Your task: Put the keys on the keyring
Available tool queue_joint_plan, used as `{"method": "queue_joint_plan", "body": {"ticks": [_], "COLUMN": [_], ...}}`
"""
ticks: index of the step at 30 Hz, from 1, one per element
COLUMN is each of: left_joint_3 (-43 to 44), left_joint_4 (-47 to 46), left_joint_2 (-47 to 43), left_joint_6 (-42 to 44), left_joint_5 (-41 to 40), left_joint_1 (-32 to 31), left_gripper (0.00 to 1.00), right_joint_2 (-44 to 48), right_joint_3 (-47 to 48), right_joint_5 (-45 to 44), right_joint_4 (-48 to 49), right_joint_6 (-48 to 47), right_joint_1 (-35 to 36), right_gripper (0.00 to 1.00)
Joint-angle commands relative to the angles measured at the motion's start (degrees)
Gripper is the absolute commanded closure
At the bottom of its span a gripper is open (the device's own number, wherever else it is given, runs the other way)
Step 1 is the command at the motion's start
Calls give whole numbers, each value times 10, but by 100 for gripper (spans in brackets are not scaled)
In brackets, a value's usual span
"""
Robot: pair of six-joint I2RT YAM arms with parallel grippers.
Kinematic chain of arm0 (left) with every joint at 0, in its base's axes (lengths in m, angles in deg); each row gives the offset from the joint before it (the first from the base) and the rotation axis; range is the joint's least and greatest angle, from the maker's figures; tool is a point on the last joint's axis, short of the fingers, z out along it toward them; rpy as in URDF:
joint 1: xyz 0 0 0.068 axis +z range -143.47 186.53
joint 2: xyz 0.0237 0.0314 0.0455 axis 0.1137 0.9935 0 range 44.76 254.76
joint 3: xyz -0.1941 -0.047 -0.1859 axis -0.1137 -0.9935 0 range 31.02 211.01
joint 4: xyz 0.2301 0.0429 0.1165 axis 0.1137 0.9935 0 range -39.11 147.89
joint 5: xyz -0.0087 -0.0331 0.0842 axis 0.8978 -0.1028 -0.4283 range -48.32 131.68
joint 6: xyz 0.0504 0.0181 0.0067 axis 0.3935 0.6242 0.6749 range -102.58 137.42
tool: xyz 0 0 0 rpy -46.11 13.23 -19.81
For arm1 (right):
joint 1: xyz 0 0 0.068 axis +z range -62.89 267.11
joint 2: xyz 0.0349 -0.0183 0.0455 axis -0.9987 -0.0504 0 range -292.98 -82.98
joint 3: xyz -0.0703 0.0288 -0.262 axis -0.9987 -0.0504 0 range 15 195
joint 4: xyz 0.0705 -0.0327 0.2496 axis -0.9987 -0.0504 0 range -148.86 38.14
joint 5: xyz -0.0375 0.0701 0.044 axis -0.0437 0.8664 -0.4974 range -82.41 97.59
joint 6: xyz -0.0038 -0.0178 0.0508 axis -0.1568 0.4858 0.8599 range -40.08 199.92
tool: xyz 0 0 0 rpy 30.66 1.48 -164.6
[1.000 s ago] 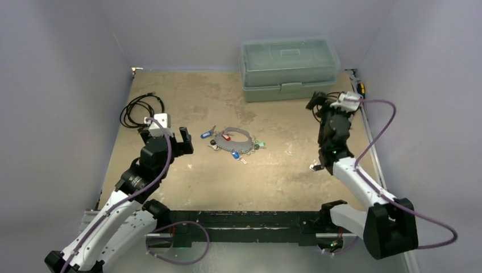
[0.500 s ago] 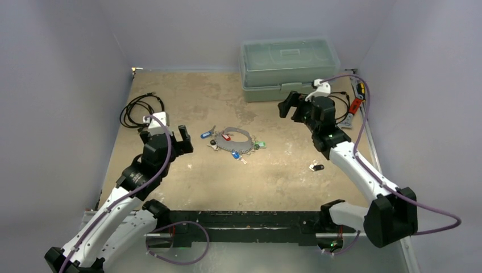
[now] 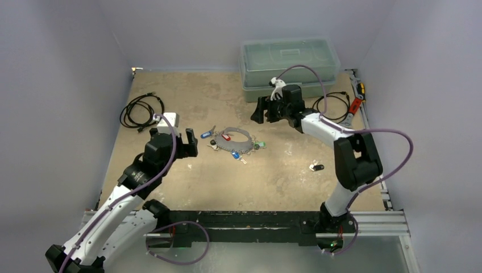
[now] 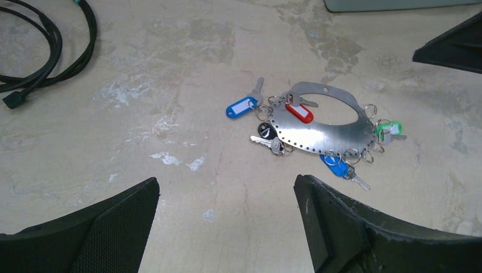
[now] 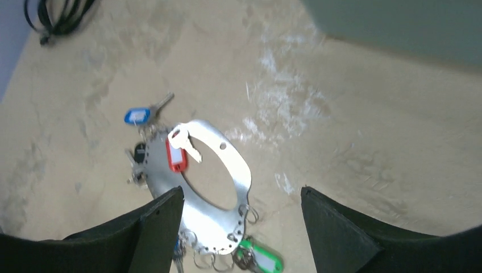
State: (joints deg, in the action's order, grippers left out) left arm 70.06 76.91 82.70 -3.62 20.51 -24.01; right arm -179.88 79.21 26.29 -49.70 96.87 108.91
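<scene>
The keyring (image 3: pixel 236 140) is a flat silvery hoop lying mid-table, also seen in the left wrist view (image 4: pixel 318 136) and the right wrist view (image 5: pixel 211 226). Keys hang round it: a blue-tagged one (image 4: pixel 239 108), a red-tagged one (image 5: pixel 175 156), a green-tagged one (image 4: pixel 387 128) and a second blue one (image 4: pixel 335 165). A lone black-headed key (image 3: pixel 316 167) lies apart to the right. My left gripper (image 3: pixel 189 143) is open just left of the hoop (image 4: pixel 226 181). My right gripper (image 3: pixel 262 111) hovers open behind the hoop and to its right. Neither holds anything.
A grey-green lidded box (image 3: pixel 289 67) stands at the back. A black cable coil (image 3: pixel 139 111) lies at the far left, another cable (image 3: pixel 332 105) and red-handled tools (image 3: pixel 355 105) at the right edge. Walls close in three sides.
The right arm has swung from the right edge leftward to behind the keyring. The left gripper has edged a little toward the keyring.
</scene>
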Motion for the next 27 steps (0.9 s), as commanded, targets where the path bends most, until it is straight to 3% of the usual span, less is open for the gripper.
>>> {"method": "queue_joint_plan", "body": {"ticks": [1,6,12,27], "left_joint_3": [2,1,4,3], "left_joint_4": [-24,-26,-18,-19], "left_joint_2": [13,16,12,14], "left_joint_6": [19,21,22,25], "left_joint_5": [33,34,25,22], "left_joint_1": [-1,-1,-1,-1], "left_gripper": [10,10,11,11], "right_joint_2": [-41,-91,-121,-161], "right_joint_3": [48,59,63,67], "right_joint_5": [93,140,146,144], "right_joint_4": [-49,-55,-56,-81], "right_joint_6": [-94,-122,-137,-160], "right_joint_1": [3,6,15,26], "right_gripper": [23,40,50,59]}}
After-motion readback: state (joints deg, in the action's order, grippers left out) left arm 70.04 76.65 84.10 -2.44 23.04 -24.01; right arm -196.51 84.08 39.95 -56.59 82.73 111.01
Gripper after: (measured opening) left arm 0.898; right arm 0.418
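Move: The small rings at the keyring's right end lie about 12 cm below my right hand, some 4 cm back and 4 cm to the left. The green tag is about 6 cm back and 1 cm left, the lower blue tag about 10 cm back and 8 cm left, and the red tag some 4 cm back and 12 cm left. From my left hand those rings are roughly 12 cm ahead, 21 cm right and 19 cm lower. With my right hand I drop about 11 cm onto the small rings at the keyring's right end, quick at first and then slower, drawing back and drifting left by 3 to 4 cm each. As I go I swivel the wrist some 20 degrees counter-clockwise, tip the fingers a bit further down and narrow them to about half their gap, bringing the tips to either side of the rings without closing on them. ##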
